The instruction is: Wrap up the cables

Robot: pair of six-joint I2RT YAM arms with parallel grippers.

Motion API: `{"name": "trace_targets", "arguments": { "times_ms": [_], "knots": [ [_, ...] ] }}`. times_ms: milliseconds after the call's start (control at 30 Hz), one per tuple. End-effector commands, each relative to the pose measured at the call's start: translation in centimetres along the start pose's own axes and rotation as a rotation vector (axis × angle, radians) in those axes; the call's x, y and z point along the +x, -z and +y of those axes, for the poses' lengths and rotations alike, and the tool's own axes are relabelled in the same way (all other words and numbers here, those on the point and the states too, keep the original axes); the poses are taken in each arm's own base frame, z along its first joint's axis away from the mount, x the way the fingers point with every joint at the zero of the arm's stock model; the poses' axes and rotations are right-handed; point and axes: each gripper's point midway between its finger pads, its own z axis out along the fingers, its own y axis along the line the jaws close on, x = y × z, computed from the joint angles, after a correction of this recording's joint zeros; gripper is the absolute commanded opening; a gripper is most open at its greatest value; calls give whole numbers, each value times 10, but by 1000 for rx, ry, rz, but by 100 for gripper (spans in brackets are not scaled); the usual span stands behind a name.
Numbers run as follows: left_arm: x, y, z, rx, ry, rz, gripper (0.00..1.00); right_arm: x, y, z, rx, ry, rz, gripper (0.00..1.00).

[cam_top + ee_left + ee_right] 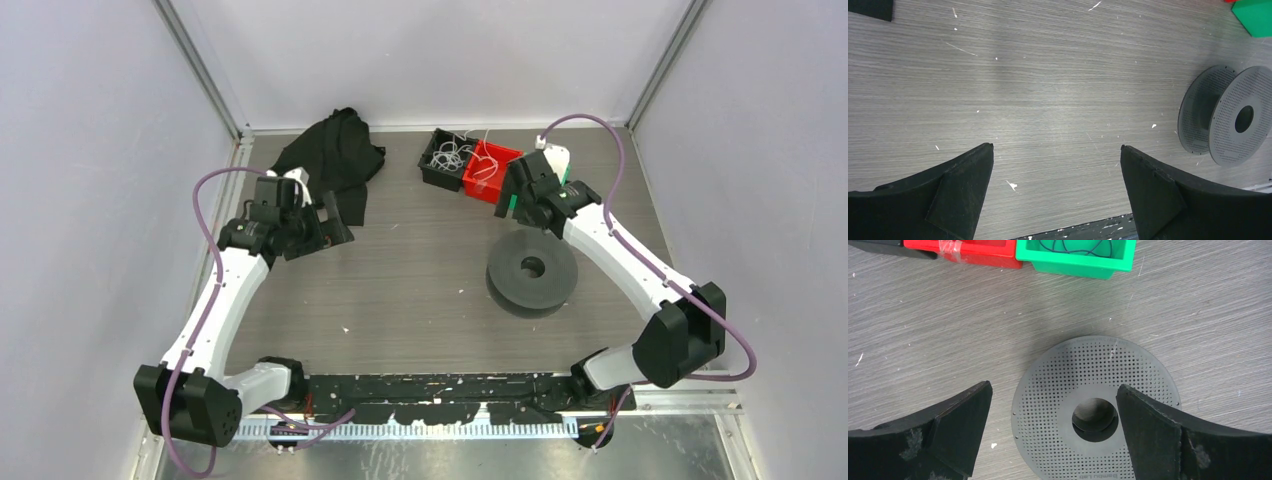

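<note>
The cables are thin white curly wires heaped in a black bin, with the cables showing above its rim. One more loop lies in the red bin. A grey perforated spool lies flat on the table, also seen as the spool and the spool. My right gripper hangs open above the spool, holding nothing; from above, the right gripper is beside the bins. My left gripper is open over bare table, and from above the left gripper is at the left.
A green bin with thin dark wires stands by the red bin, largely hidden under my right wrist in the top view. A black cloth lies at the back left. Grey walls close in the table on three sides.
</note>
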Motion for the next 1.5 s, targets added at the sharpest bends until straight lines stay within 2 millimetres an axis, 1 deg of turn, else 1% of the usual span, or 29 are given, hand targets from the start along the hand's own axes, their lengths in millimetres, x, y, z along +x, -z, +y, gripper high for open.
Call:
{"name": "trace_targets", "arguments": {
  "times_ms": [0,400,500,600,733,833,967,1100,1300,1467],
  "knots": [
    [-13,8,-10,55,-26,-71,100,-11,9,-3,-14,0,-54,100],
    [-10,6,-10,60,-27,-58,100,-4,12,-11,3,39,-48,100],
    [-8,5,-11,67,-30,-42,100,-2,16,-8,22,118,-63,100],
    [-4,2,-13,84,-30,-21,100,1,25,0,96,273,-96,100],
    [-1,-1,-16,100,-26,-7,100,18,33,15,148,436,-94,100],
    [-5,1,-14,85,-19,-21,100,35,39,27,164,536,-91,100],
    [-12,6,-15,65,-11,-21,100,58,42,42,194,659,-78,100],
    [-24,12,-15,33,5,-12,100,74,38,41,278,752,-52,100],
    [-43,18,-14,27,34,-35,100,96,24,30,346,826,15,99],
    [-46,14,-10,18,56,-30,100,109,14,18,408,889,44,95]
  ]
}}
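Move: The right hand, open and empty, hangs over the spool, whose middle is about 15 cm below it, 6 cm back and 4 cm to its right. The green bin stands about 14 cm ahead and 6 cm to the right, the red bin some 17 cm ahead and 4 cm left, both around 16 cm below. From the left hand the spool lies some 43 cm right, 3 cm back and 15 cm lower. Right hand, open, swings back, down and left about 11 cm towards the spool's left side, rolling fingers rightward. ##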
